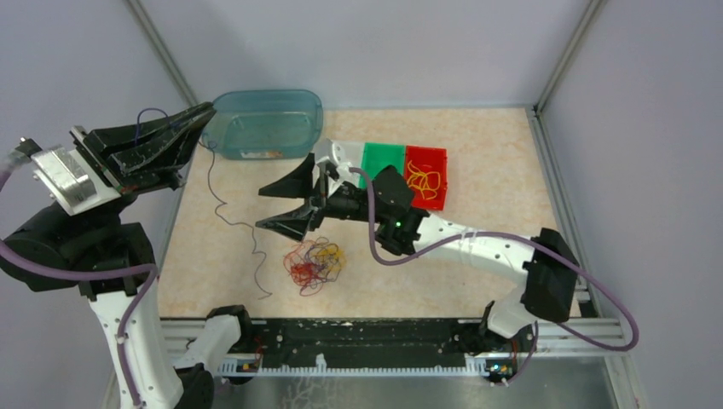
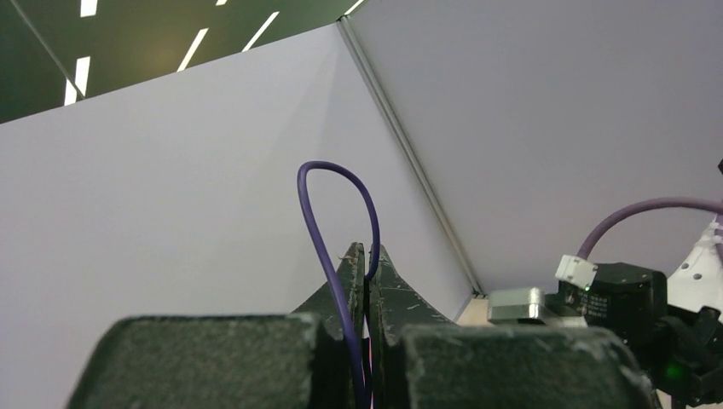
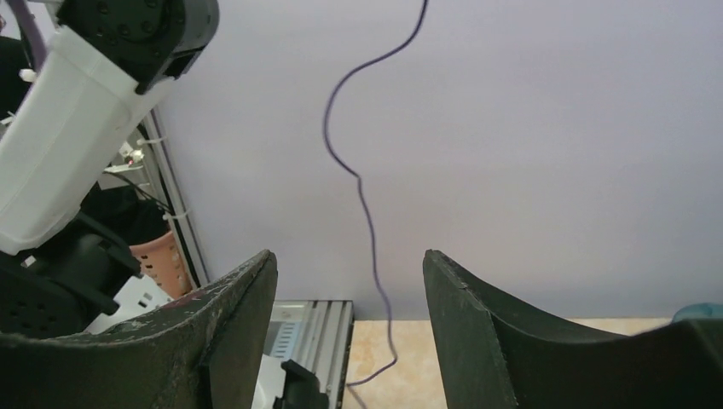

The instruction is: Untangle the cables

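A tangle of thin red, yellow and dark cables (image 1: pixel 315 262) lies on the table near the front. One thin dark purple cable (image 1: pixel 220 207) hangs from my raised left gripper (image 1: pixel 207 111) down to the table and trails toward the front edge. In the left wrist view that gripper (image 2: pixel 367 251) is shut on this cable (image 2: pixel 311 196), which loops above the fingertips. My right gripper (image 1: pixel 261 209) is open, just right of the hanging strand and above the tangle. In the right wrist view the strand (image 3: pixel 368 226) hangs beyond the open right gripper (image 3: pixel 349 256), untouched.
A teal plastic tub (image 1: pixel 268 123) stands at the back left. A green bin (image 1: pixel 382 160) and a red bin (image 1: pixel 435 166) holding yellow cables (image 1: pixel 422 181) sit behind the right arm. Grey walls enclose the table on three sides.
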Controlling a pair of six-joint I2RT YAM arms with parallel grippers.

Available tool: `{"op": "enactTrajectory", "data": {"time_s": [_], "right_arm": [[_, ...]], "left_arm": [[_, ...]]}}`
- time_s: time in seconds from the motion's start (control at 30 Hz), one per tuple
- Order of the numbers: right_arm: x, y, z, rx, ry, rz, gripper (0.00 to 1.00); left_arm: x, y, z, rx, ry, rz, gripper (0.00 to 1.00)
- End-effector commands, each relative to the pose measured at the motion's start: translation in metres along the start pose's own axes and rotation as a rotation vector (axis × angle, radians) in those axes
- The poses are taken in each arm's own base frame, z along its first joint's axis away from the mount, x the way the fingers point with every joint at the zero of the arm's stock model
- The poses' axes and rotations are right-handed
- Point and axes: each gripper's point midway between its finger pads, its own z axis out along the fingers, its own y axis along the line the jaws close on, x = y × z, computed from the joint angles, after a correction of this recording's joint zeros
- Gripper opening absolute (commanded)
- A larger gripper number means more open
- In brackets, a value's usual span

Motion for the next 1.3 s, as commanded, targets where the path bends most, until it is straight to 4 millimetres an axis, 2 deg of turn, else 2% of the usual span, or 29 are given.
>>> {"op": "enactTrajectory", "data": {"time_s": [0.0, 0.1, 0.13, 0.2, 0.3, 0.4, 0.43, 0.53, 0.6, 0.63, 0.7, 0.73, 0.8, 0.9, 1.0, 1.1, 1.13, 1.27], "right_arm": [[0.007, 0.002, 0.021, -0.092, 0.001, 0.048, 0.64], [0.015, 0.01, 0.033, -0.153, 0.031, 0.069, 0.64], [0.027, 0.009, 0.038, -0.166, 0.052, 0.082, 0.64], [0.036, 0.012, 0.046, -0.194, 0.071, 0.098, 0.64], [0.042, 0.012, 0.052, -0.204, 0.077, 0.102, 0.56], [0.048, 0.001, 0.056, -0.161, 0.095, 0.097, 0.1], [0.05, -0.004, 0.055, -0.134, 0.095, 0.088, 0.0], [0.039, -0.019, 0.046, -0.047, 0.048, 0.065, 0.0], [0.03, -0.034, 0.037, 0.012, 0.028, 0.061, 0.0], [0.026, -0.045, 0.032, 0.056, 0.021, 0.059, 0.0], [0.013, -0.076, 0.019, 0.177, 0.003, 0.035, 0.0], [0.001, -0.089, 0.012, 0.235, -0.013, 0.008, 0.0], [-0.008, -0.116, -0.002, 0.338, -0.018, -0.044, 0.0], [-0.023, -0.152, -0.017, 0.443, -0.044, -0.079, 0.0], [-0.037, -0.18, -0.03, 0.519, -0.075, -0.108, 0.0], [-0.057, -0.198, -0.039, 0.563, -0.111, -0.141, 0.0], [-0.047, -0.211, -0.041, 0.583, -0.095, -0.137, 0.0], [-0.049, -0.236, -0.049, 0.625, -0.087, -0.148, 0.0]], "left_arm": [[0.0, -0.004, -0.002, 0.012, 0.004, -0.002, 0.0], [0.001, -0.004, -0.002, 0.011, 0.006, -0.017, 0.0], [0.001, -0.004, -0.002, 0.01, 0.006, -0.019, 0.0], [0.003, -0.004, -0.002, 0.009, 0.006, -0.019, 0.0], [0.007, -0.001, -0.002, 0.0, 0.013, -0.012, 0.0], [0.01, 0.001, -0.003, -0.01, 0.021, -0.017, 0.0], [0.01, 0.0, -0.004, -0.01, 0.02, -0.018, 0.0], [0.014, 0.001, -0.006, -0.022, 0.027, -0.018, 0.0], [0.024, 0.006, -0.009, -0.05, 0.047, -0.02, 0.0], [0.035, 0.01, -0.012, -0.074, 0.068, -0.026, 0.04], [0.062, 0.019, -0.02, -0.131, 0.127, -0.077, 0.24], [0.078, 0.021, -0.025, -0.152, 0.167, -0.116, 0.32], [0.115, 0.023, -0.037, -0.182, 0.254, -0.196, 0.45], [0.169, 0.007, -0.057, -0.135, 0.393, -0.308, 0.64], [0.21, -0.019, -0.077, -0.033, 0.523, -0.418, 0.79], [0.235, -0.026, -0.092, -0.006, 0.596, -0.416, 0.87], [0.24, -0.026, -0.096, -0.004, 0.613, -0.401, 0.88], [0.266, -0.023, -0.113, -0.051, 0.681, -0.377, 0.88]]}}
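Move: The dark-blue cable hangs from the closed left fingers. The stretch that the open right hand goes for lies about 7 cm to its left and 6 cm below, level fore and aft. From the left hand that stretch is some 28 cm below and 3 cm left. On the table, roughly 40 cm below the right hand, the red-yellow tangle lies 4 cm ahead and 3 cm right. The white box stands about 29 cm ahead and 9 cm right, the green box 11 cm right of it. The hanging blue cable is met by the right hand, which reaches about 7 cm left and 6 cm down and shuts its fingers on it; the left fingers then open wide and let go, that hand sinking some 23 cm and going 13 cm forward while tipping down about 40 degrees. Keeping its pinch, the right hand swings forward some 20 cm and right about 10 cm towards the white box, turning clockwise and rising slightly. ##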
